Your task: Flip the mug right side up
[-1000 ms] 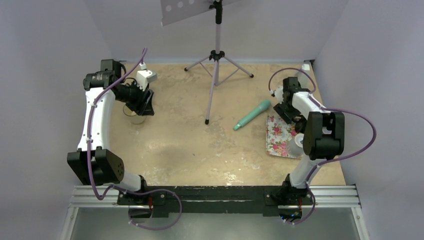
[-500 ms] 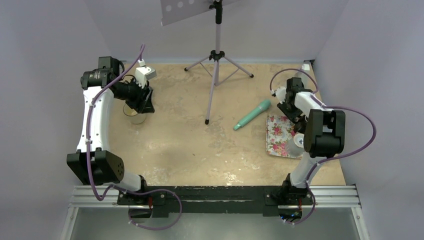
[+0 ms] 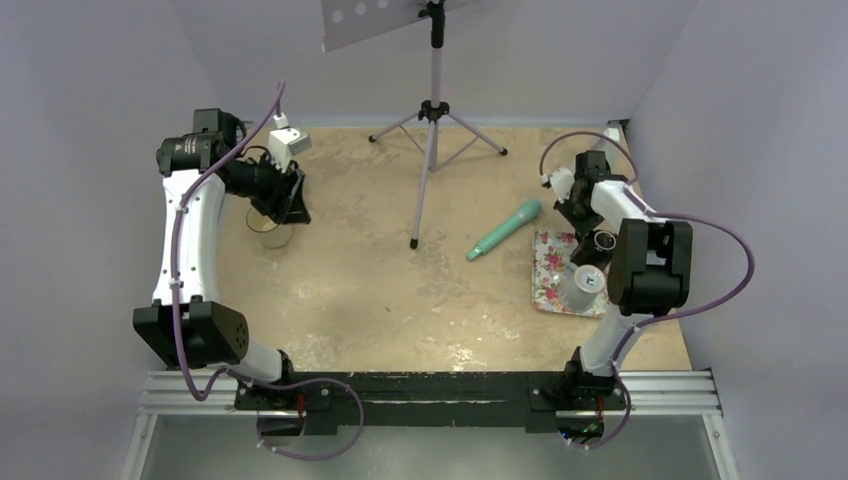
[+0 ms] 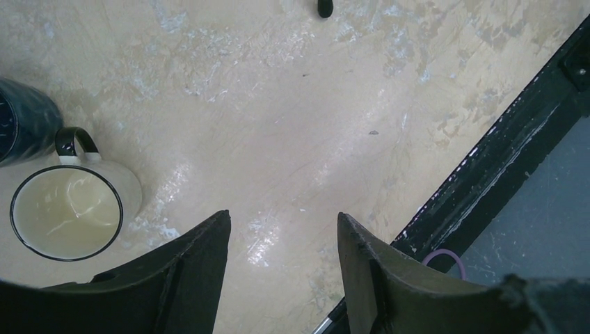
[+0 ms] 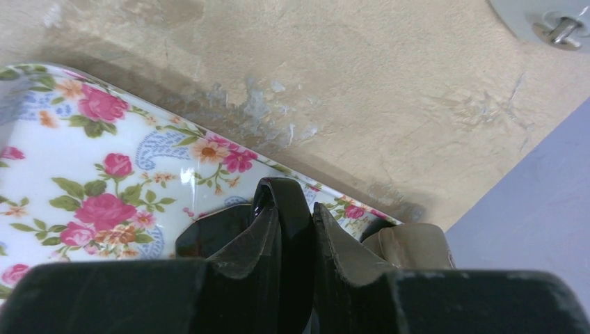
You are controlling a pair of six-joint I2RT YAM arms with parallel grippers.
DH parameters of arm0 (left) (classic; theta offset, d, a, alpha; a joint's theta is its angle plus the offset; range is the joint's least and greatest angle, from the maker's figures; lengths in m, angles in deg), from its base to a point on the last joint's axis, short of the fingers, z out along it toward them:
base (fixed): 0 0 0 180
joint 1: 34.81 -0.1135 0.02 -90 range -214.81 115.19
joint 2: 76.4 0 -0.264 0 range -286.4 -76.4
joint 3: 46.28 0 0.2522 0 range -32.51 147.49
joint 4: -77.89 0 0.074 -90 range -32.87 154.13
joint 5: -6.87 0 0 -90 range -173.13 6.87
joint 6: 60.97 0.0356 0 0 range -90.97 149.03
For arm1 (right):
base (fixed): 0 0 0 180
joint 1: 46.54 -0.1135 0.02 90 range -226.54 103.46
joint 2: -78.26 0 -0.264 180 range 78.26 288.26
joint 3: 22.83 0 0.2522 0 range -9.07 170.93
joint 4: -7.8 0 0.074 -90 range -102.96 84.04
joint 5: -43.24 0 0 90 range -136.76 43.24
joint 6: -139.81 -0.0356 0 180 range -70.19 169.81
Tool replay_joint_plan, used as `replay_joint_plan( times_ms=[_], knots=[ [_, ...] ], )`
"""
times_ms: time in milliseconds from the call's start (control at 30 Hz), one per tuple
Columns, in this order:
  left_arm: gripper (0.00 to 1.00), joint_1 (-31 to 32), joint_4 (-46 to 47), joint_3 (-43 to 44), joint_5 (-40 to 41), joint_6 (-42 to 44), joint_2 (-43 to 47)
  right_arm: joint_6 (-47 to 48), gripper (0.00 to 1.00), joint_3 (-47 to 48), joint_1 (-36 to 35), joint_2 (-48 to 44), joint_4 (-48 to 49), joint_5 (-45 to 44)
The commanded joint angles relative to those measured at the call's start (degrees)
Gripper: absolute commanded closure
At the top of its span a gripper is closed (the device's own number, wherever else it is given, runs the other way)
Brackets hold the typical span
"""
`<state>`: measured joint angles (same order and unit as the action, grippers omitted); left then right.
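Observation:
A black mug [image 3: 603, 241] hangs over the far right part of the floral tray [image 3: 552, 270], its opening facing up in the top view. My right gripper [image 3: 592, 226] is shut on it. In the right wrist view the fingers [image 5: 299, 202] pinch the mug's black wall [image 5: 216, 233] just above the tray [image 5: 83, 174]. My left gripper [image 3: 285, 203] is open and empty above the table; in the left wrist view its jaws [image 4: 282, 219] stand wide apart over bare tabletop. A cream mug with a black rim [image 4: 66, 209] stands upright beside it and also shows in the top view [image 3: 270, 233].
A grey cup [image 3: 585, 284] stands on the tray's near part. A teal tube [image 3: 505, 229] lies left of the tray. A tripod stand [image 3: 432, 110] stands at the back middle. A beige rounded object [image 5: 410, 247] sits right of my right fingers. A dark round object [image 4: 24, 129] is beside the cream mug.
My right gripper has moved back towards the far wall with the black mug, uncovering the grey cup on the tray. My left gripper has shifted slightly away from the cream mug.

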<state>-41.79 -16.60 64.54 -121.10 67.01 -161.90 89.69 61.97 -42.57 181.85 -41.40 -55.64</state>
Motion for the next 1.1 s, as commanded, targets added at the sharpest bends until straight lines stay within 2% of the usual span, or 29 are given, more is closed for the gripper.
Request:
replay_joint_plan(
  times_ms=[0,167,267,333,400,500,633,700,833,933,1067],
  knots=[
    [0.38,0.1,-2.4,4.1,-4.6,-1.8,0.0,-1.2,1.00,4.9,-0.3,-6.2,-1.4,3.1],
    [0.29,0.3,-3.5,6.1,-11.2,-4.6,0.4,-2.1,1.00,5.3,-0.8,-13.9,-1.0,6.1],
    [0.25,0.3,-5.7,6.8,-20.5,-4.3,0.9,-3.2,1.00,5.2,-0.9,-18.9,0.4,8.5],
    [0.23,0.5,-8.1,4.2,-28.5,-2.0,0.9,-3.6,1.00,4.7,-1.2,-22.2,1.8,10.1],
    [0.23,1.7,-8.2,0.7,-33.0,-1.4,0.5,-3.7,1.00,2.8,-1.3,-25.7,4.2,13.0],
    [0.23,5.3,-5.4,-2.7,-33.3,-3.2,0.2,-4.4,1.00,-0.3,-1.3,-29.5,8.0,16.2],
    [0.23,10.8,2.7,-6.1,-33.3,-11.9,1.7,-7.5,1.00,-1.0,-2.6,-34.2,10.9,23.9],
    [0.20,12.7,5.6,-6.5,-33.1,-15.1,2.1,-11.7,1.00,-1.5,-6.2,-37.2,13.9,24.8],
    [0.11,13.9,9.1,-5.4,-33.8,-19.7,1.3,-27.2,1.00,-0.2,-16.9,-39.8,19.0,20.8],
    [0.03,14.5,11.3,-4.5,-33.3,-22.1,0.4,-38.4,1.00,-2.8,-24.6,-40.6,28.8,22.8],
    [0.01,15.8,18.5,-5.0,-32.9,-28.5,1.1,-54.7,1.00,-7.9,-33.4,-38.4,46.6,27.4]
  ],
)
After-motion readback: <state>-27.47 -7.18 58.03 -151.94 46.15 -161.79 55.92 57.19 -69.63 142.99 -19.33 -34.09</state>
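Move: The right fingers already hold the black mug's handle, its body about 4 cm back and 4 to the right. The left gripper, waiting for it, is roughly 62 cm left, 9 back and 21 higher. The green tube lies some 19 cm left and 3 ahead; the pale mug stands 12 behind. From the left hand the black mug is about 66 cm right, 5 ahead and 21 below; the cream mug is 9 ahead, 9 left and 21 below. Upward first, then sweeping left, the right hand keeps its pinch on the black mug's handle: almost straight up some 20 cm off the tray, then about 20 cm left over the green tube towards the left gripper, still rising, its fingers swinging up from pointing down to point left and forward. The left hand comes about 14 cm right to meet it, swings its fingers some 35 degrees to the right and opens wide. ##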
